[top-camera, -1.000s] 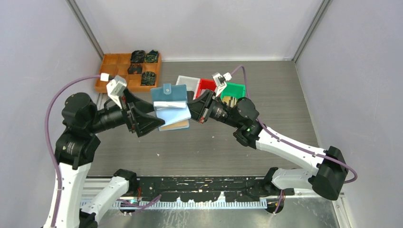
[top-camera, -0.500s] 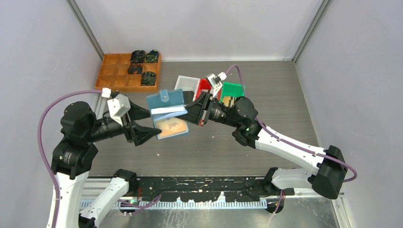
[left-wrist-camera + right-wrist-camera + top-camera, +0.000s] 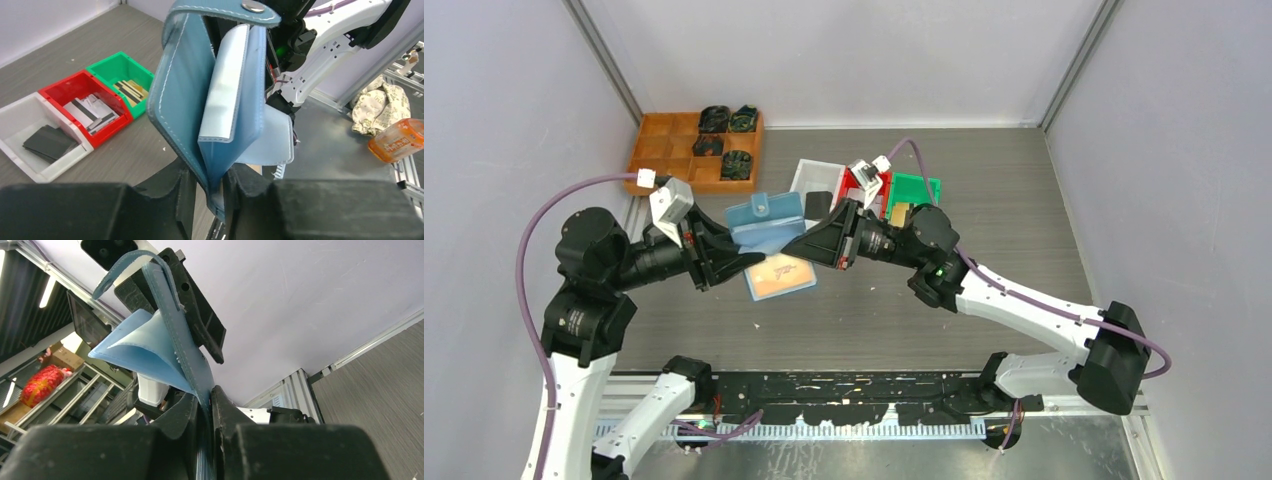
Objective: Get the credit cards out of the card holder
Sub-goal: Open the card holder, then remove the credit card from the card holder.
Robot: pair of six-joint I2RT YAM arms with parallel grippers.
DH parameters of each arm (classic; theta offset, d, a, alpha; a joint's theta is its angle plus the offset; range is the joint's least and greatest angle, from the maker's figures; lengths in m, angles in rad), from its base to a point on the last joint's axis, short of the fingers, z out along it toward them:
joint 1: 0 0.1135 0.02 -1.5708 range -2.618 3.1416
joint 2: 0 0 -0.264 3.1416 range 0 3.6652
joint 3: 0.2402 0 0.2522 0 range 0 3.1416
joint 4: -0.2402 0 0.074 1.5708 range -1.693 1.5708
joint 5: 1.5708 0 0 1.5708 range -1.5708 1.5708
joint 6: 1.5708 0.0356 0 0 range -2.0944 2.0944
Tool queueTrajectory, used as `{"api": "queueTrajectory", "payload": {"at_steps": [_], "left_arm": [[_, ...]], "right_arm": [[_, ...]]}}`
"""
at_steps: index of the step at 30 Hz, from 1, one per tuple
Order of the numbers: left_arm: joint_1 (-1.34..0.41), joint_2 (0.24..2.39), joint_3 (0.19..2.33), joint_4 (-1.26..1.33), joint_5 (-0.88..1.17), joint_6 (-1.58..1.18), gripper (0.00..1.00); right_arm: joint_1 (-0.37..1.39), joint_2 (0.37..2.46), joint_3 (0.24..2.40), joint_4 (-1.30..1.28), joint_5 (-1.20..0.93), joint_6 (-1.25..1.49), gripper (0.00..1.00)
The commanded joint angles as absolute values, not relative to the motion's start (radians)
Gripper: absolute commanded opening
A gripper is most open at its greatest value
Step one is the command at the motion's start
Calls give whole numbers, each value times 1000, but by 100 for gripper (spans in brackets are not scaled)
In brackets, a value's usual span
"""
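Observation:
The slate-blue card holder (image 3: 764, 216) hangs open above the table between my two grippers. Its flap with the snap tab (image 3: 252, 6) points up. My left gripper (image 3: 752, 259) (image 3: 211, 187) is shut on the holder's left edge, with both pads against the blue material. From the other side, my right gripper (image 3: 792, 246) (image 3: 205, 401) is shut on the holder's opposite edge (image 3: 172, 310). A tan-orange credit card (image 3: 782, 277) shows face-up in a pale blue pocket hanging below the holder. More tan cards (image 3: 129, 90) lie in the green bin.
Behind the holder stand a white bin (image 3: 805, 172) with a dark flat item, a red bin (image 3: 858, 174) and a green bin (image 3: 922, 186). A wooden compartment tray (image 3: 664, 150) with dark objects sits at the back left. Side walls close in on both sides.
My left gripper, wide open a second ago, has closed onto the holder's edge. The right arm has shifted the holder down and to the left, and the card pocket now hangs lower.

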State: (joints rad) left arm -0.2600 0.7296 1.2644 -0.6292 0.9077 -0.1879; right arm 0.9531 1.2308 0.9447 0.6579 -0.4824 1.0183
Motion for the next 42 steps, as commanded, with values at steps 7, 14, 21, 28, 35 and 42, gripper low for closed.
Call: {"api": "queueTrajectory", "payload": {"at_steps": [7, 14, 21, 28, 35, 42], "left_arm": [[-258, 744, 1240, -477, 885, -409, 3], [-259, 758, 1258, -444, 901, -478, 2], [-258, 763, 1260, -411, 918, -544, 1], [-258, 767, 1277, -411, 923, -565, 1], [-258, 768, 1284, -413, 910, -571, 0], [-258, 768, 1284, -414, 911, -570, 0]], "right_arm": [[967, 1168, 888, 760, -562, 966, 51], [967, 1069, 752, 794, -518, 949, 44], [968, 1047, 719, 791, -494, 938, 37], [968, 1037, 706, 789, -424, 904, 38], [967, 1055, 695, 823, -441, 904, 43], [968, 1049, 678, 842, -451, 896, 50]]}}
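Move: The open card holder hangs between the two grippers, its middle about 2 cm left of the right hand, which still pinches its fold, and about 2 cm right and 1 cm ahead of the left hand. Its card side lies some 4 cm below the right hand, 2 cm back and 1 cm left. Down on the table, about 38 cm lower, the white box is roughly 26 cm ahead and 1 cm right of the right hand, the red box 25 cm ahead and 11 cm right. Down, right and slightly back goes the right hand, some 5–6 cm in all, after opening its fingers to let go of the fold; they end about half open beside the card side's lower right corner. Meanwhile the left fingers close onto the holder's left edge and pinch it, and that hand rises about 1.5 cm with a little forward and right travel, its wrist turning roughly 15 degrees. ##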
